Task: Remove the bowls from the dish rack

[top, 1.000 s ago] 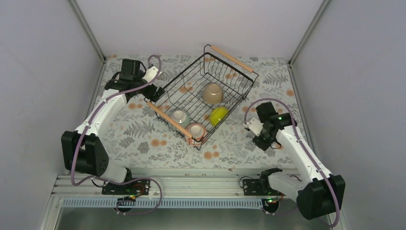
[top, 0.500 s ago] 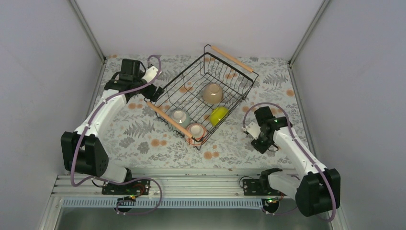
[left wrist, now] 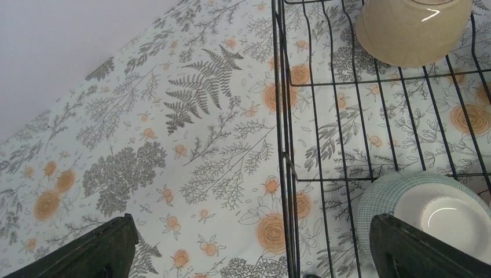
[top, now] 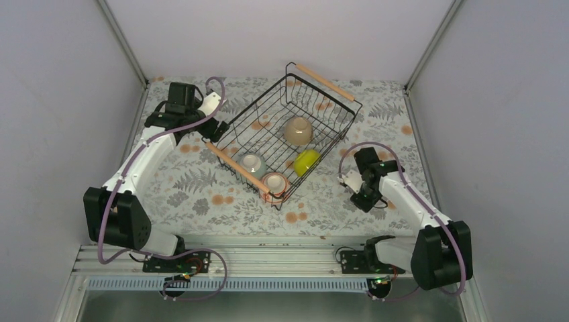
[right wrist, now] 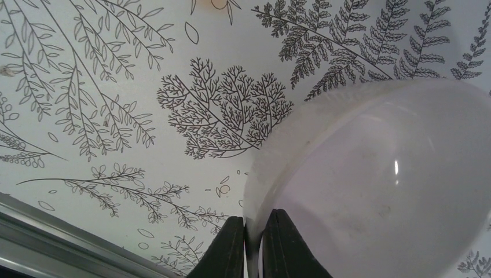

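The dish rack [top: 237, 167], a black wire basket with wooden handles, sits mid-table. In it lie a tan bowl [top: 297, 131], a yellow-green bowl [top: 306, 161], a mint bowl [top: 253, 163] and a pinkish bowl [top: 274, 181]. My left gripper [top: 215, 127] hangs wide open over the rack's left corner. In the left wrist view the rack's wire wall [left wrist: 284, 145] runs between its fingers, with the mint bowl [left wrist: 428, 214] by the right finger and the tan bowl [left wrist: 411, 29] farther off. My right gripper [right wrist: 253, 246] is shut on the rim of a white bowl [right wrist: 382, 179], low over the cloth right of the rack.
A floral cloth [top: 201, 188] covers the table. Grey walls close in on the left, back and right. A metal rail [top: 268, 258] runs along the near edge, and its strip shows at the bottom left of the right wrist view.
The right arm has swung in slightly, its elbow coming nearer the rail, still pinching the white bowl. The left arm and the rack's bowls have not moved.
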`<state>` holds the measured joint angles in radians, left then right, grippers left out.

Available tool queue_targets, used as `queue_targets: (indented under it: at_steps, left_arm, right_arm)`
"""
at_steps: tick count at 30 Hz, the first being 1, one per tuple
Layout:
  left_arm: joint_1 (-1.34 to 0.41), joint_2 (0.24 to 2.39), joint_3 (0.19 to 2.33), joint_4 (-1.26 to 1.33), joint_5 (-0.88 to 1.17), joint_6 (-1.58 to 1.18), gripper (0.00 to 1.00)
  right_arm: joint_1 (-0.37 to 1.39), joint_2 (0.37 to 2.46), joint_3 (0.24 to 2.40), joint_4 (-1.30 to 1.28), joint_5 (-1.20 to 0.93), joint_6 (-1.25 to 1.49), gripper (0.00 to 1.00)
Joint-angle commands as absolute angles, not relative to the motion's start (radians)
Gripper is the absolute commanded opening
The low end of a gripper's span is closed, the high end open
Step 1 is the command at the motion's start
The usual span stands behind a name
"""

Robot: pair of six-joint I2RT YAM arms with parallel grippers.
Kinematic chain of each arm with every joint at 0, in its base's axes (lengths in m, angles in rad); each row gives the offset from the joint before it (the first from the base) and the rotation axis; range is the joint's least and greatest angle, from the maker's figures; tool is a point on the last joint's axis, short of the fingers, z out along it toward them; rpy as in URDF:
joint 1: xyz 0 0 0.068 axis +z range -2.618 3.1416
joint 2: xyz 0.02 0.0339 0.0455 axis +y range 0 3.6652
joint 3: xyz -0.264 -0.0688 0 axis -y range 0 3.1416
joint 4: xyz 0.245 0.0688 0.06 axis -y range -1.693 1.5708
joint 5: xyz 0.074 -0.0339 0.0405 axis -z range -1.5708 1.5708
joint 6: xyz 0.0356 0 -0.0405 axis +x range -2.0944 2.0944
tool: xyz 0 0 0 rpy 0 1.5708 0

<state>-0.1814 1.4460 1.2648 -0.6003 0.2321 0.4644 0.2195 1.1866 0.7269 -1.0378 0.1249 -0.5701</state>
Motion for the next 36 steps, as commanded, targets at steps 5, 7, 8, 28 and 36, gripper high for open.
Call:
queue_targets:
  at_steps: [5, 7, 8, 28, 36]
  left_arm:
    - [-0.185, 1.436, 1.272, -0.596, 0.232, 0.469, 1.00]
    - [-0.184, 1.439, 1.276, -0.598, 0.233, 0.468, 1.00]
    - [-0.184, 1.440, 1.276, -0.599, 0.233, 0.468, 1.00]
    - [-0.185, 1.470, 1.300, -0.600, 0.210, 0.482, 1.00]
    - [-0.185, 1.491, 1.315, -0.604, 0.216, 0.489, 1.00]
  right_arm:
    - [0.207, 1.199, 0.734, -1.043, 0.138, -0.601, 0.29]
    - [0.207, 1.193, 0.742, -1.048, 0.150, -0.599, 0.40]
    - [0.207, 1.185, 0.750, -1.054, 0.154, -0.598, 0.47]
    - [0.288, 1.448, 1.650, -1.243, 0.109, -0.585, 0.56]
    - [0.493, 1.712, 1.910, -1.284, 0.056, -0.558, 0.57]
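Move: The right fingers still pinch the near-left rim of the white bowl, whose middle lies about 4 cm ahead and 3 cm to the right, 2 cm below. In the rack, the beige bowl stands some 29 cm ahead and 20 cm left, 1 cm lower; the yellow bowl about 17 cm ahead and 17 cm left, also 1 cm lower. From the left hand, the beige bowl is roughly 9 cm ahead, 26 cm right and 17 cm below. Open the right fingers to a bit over half to let the white bowl's rim go, holding the hand in place meanwhile. Then lift quickly about 21 cm while reaching some 18 cm forward, tipping the fingertips out ahead by roughly 25 degrees, and once high swing 12 cm left towards the beige bowl in the rack, fingers staying open. ##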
